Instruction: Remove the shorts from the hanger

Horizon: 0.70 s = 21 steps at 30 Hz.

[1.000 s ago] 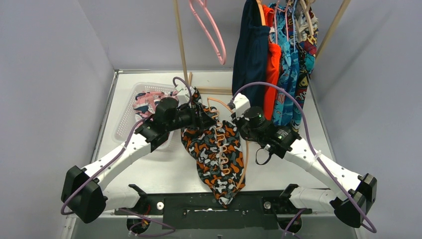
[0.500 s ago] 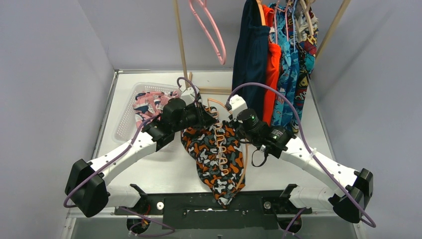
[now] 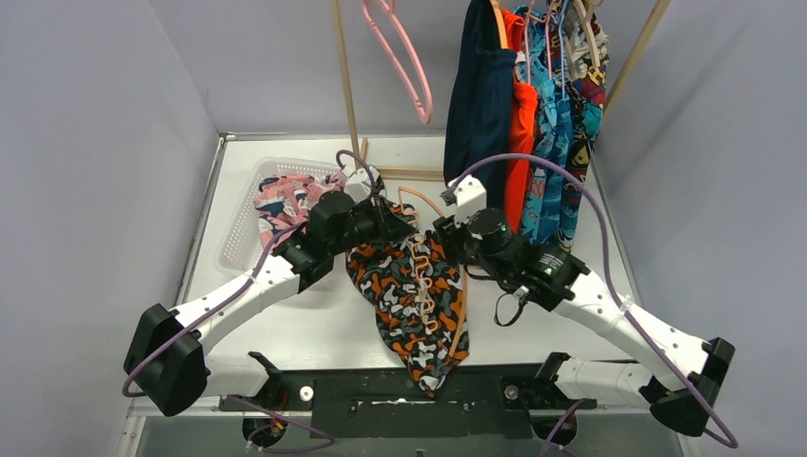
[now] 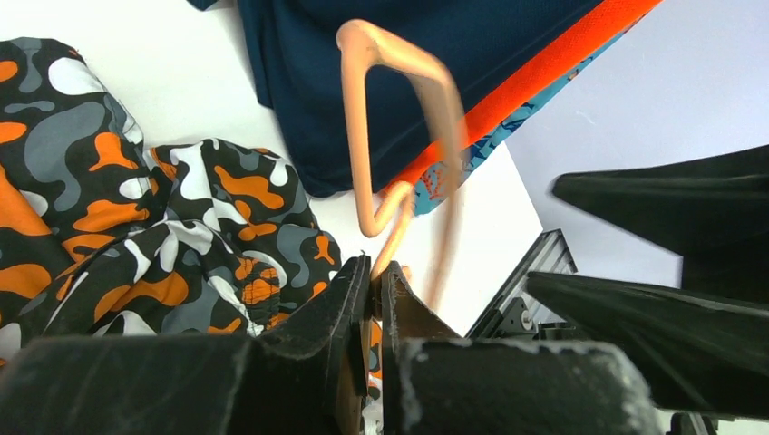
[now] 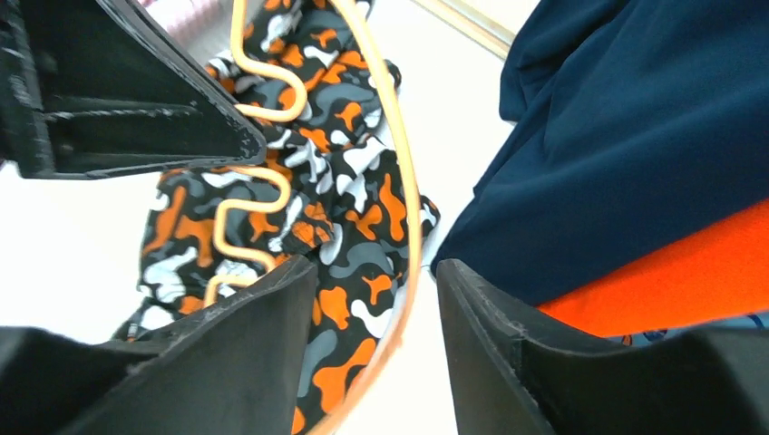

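Observation:
The black shorts (image 3: 407, 297) with orange-white print are held up above the table between the arms, still threaded on a peach-orange hanger (image 3: 464, 307). My left gripper (image 3: 398, 221) is shut on the hanger's zigzag wire; in the left wrist view its jaws (image 4: 376, 269) pinch the thin wire. My right gripper (image 3: 445, 234) stands open beside it. In the right wrist view the hanger's side wire (image 5: 410, 181) runs through the gap of the gripper (image 5: 376, 272) without touching either pad, and the printed shorts (image 5: 335, 208) are beneath.
A white basket (image 3: 238, 233) at the left holds pink printed shorts (image 3: 285, 195). An empty pink hanger (image 3: 404, 57) hangs by a wooden post (image 3: 344, 76). Navy (image 3: 481, 95), orange-red (image 3: 521, 143) and teal patterned shorts (image 3: 552, 143) hang at the back right, close to my right arm.
My left gripper closed on the hanger's zigzag wire. My right gripper opened, letting go of the hanger wire, and its arm shifted slightly right.

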Available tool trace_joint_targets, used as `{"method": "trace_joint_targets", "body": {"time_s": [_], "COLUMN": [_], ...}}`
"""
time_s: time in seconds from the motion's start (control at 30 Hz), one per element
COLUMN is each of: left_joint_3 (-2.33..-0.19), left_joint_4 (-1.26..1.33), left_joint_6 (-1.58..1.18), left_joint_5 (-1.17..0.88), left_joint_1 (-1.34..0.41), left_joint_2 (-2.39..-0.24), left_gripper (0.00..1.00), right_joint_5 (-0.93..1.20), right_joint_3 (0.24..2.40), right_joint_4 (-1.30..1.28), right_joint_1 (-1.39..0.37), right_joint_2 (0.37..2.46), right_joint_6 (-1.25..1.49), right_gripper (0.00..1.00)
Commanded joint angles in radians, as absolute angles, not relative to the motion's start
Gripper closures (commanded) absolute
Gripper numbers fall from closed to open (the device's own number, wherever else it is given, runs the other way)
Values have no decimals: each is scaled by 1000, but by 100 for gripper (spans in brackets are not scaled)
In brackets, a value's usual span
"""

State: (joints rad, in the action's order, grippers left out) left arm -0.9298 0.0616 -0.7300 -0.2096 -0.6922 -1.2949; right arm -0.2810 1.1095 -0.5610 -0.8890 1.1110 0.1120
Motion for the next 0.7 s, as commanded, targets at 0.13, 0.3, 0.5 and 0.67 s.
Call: {"method": "trace_joint_targets", "body": {"time_s": [0.13, 0.3, 0.5, 0.67], "left_joint_3": [-851, -806, -729, -704], "left_joint_4": [342, 402, 526, 560], "left_joint_6": [-728, -729, -746, -749], "left_joint_5": [-209, -225, -284, -296], "left_joint_1": [-665, -660, -660, -659], "left_joint_2": [-1172, -1142, -1091, -1055], "left_gripper": [100, 100, 100, 100], "right_joint_5": [-351, -229, -148, -228], "right_joint_3": [1064, 830, 573, 502], "right_joint_4": [-575, -482, -225, -74], "right_joint_1": [-873, -862, -860, -850], "right_joint_2": [856, 691, 716, 826], "right_joint_6": [455, 726, 911, 927], "right_gripper": [30, 26, 26, 26]}}
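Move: The right hand, just off the hanger's bar and already opening, goes for the shorts' near right part, roughly 11 cm back and 21 cm below, with almost no sideways offset. The hanger's middle is about 5 cm back, 1 cm left and 8 cm below it; the navy shorts hang some 16 cm ahead, 8 cm right, near its height. From the left hand, which holds the hanger, that part of the shorts is about 15 cm back, 5 cm right and 20 cm below. Up some 5 cm first, swinging back and to its right over the hanger's bar, the right hand then dives about 16 cm towards the near right part of the shorts, opening wider and rolling some 45 degrees clockwise about its fingers, seen from behind the hand. The left hand keeps its pinch on the hanger's wavy bar near the far end, lifting it about 3 cm while easing left and back. ##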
